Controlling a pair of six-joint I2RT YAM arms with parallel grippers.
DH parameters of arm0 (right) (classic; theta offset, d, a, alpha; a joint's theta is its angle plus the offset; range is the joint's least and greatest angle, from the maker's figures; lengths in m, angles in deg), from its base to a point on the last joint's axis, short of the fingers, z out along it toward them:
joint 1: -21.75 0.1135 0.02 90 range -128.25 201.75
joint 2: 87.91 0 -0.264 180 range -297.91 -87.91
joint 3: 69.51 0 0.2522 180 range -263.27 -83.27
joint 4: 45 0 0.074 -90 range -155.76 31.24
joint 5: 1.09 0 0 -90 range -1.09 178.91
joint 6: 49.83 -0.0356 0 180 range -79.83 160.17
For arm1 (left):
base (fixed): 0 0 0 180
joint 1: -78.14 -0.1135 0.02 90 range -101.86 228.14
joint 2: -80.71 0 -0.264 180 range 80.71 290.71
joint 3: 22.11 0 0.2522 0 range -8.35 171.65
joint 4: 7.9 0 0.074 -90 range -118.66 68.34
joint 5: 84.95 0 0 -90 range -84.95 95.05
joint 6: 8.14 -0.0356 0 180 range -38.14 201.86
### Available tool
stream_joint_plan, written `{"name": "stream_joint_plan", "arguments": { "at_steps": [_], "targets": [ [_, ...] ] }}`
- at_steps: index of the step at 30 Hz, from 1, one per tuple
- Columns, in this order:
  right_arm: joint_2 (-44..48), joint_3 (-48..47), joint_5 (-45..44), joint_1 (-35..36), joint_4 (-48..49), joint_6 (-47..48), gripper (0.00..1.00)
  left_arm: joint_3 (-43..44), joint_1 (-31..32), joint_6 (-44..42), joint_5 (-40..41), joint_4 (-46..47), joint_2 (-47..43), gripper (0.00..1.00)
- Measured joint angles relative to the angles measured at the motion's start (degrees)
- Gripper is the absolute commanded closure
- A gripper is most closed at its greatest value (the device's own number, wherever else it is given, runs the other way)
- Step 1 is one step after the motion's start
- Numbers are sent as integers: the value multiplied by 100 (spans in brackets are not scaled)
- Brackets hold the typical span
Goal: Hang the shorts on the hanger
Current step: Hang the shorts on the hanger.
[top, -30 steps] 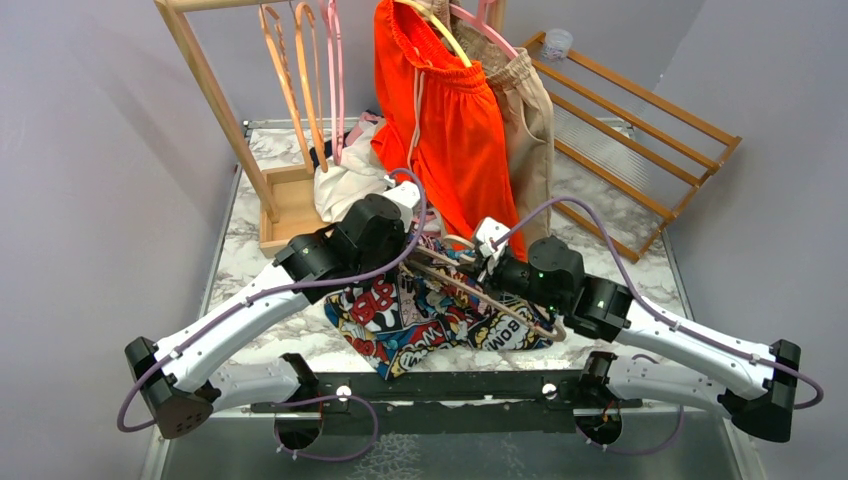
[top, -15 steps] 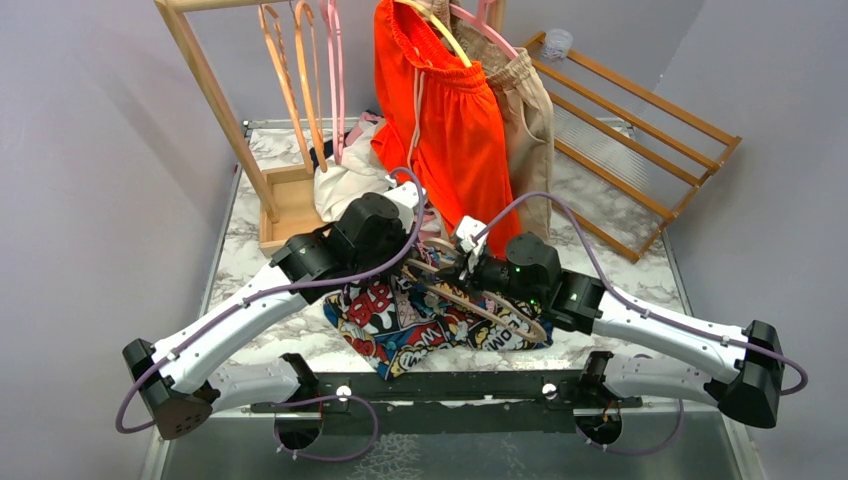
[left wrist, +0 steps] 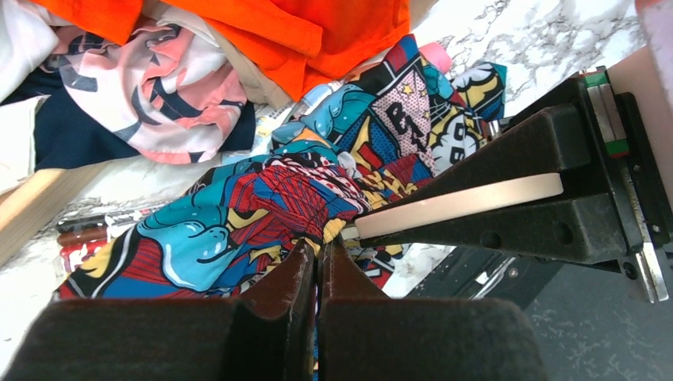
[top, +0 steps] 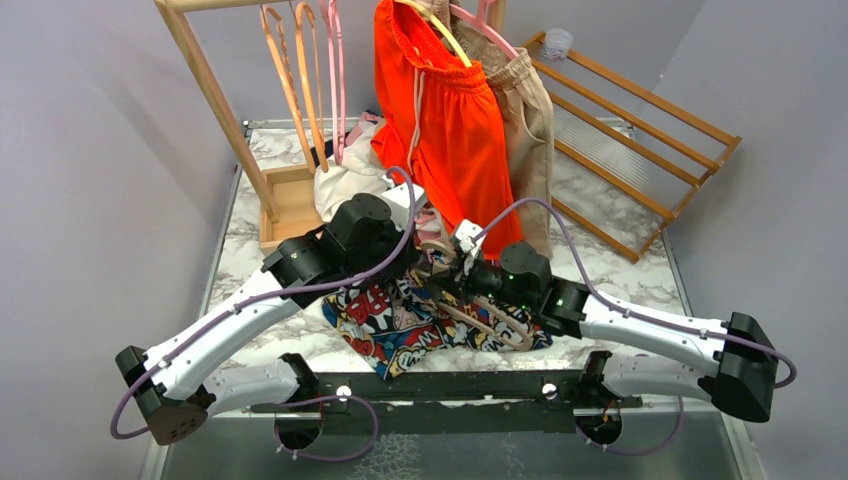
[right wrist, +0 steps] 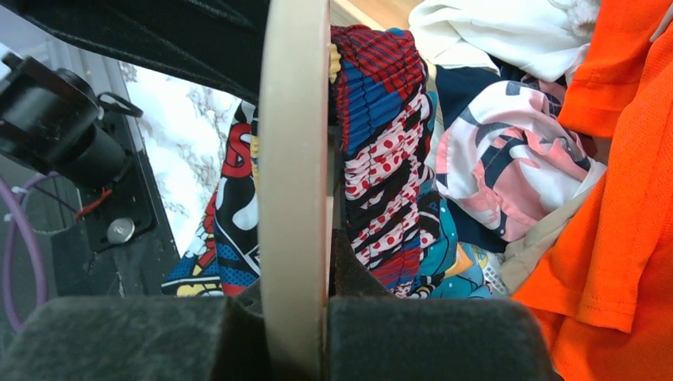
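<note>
The comic-print shorts [top: 400,322] lie bunched on the marble table between the two arms. My left gripper [top: 418,264] is shut on a gathered fold at their waistband [left wrist: 317,198], which is lifted a little. My right gripper [top: 447,277] is shut on one arm of the cream hanger [top: 486,316], close beside the left gripper. In the right wrist view the hanger arm [right wrist: 295,151] runs straight up between the fingers, right next to the elastic waistband [right wrist: 381,135]. In the left wrist view the hanger's tip [left wrist: 460,204] reaches the fabric pinched at my left fingertips [left wrist: 305,258].
A wooden rack [top: 212,95] at the back carries orange hangers [top: 288,85], a pink hanger [top: 336,70], plain orange shorts [top: 450,115] and beige shorts [top: 532,115]. Loose white and pink-patterned clothes [top: 350,180] lie under it. A slatted wooden frame [top: 630,125] leans at the back right.
My right arm has carried the hanger left and down, up against the waistband that my left gripper holds. The left arm has shifted slightly. Both grips are unchanged.
</note>
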Motion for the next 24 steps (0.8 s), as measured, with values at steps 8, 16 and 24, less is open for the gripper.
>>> {"name": "stream_joint_plan", "arguments": {
  "at_steps": [8, 16, 24],
  "targets": [
    [343, 400, 127, 0, 726, -422, 99, -2, 0, 133, -234, 170, -118, 100],
    [525, 634, 387, -2, 1325, -929, 99, 0, 0, 326, -636, 398, -111, 100],
    [643, 693, 638, -4, 1611, -1178, 99, 446, 0, 553, -984, 413, -72, 100]
  ]
}}
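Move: The left hand still pinches a corner of the shorts' waistband; the hanger's grip point, in the right fingers, is about 3 cm to its right, 1 cm back and 5 cm lower. From the right hand, that pinched waistband corner lies some 3 cm left, 1 cm ahead and 5 cm up. The pink-navy cloth is roughly 17 cm straight ahead of the left hand on the table, and the orange shorts hang about 20 cm straight ahead of the right. Upward together, both hands lift about 5 cm, the left also drawing the pinched waistband to the right, across towards the hanger's grip point, and slightly back. The right brings the hanger back some 3 cm and tips its left-pointing fingers up by nearly 20 degrees; the left wrist rolls a little, its left side dipping. Both grips stay shut. ##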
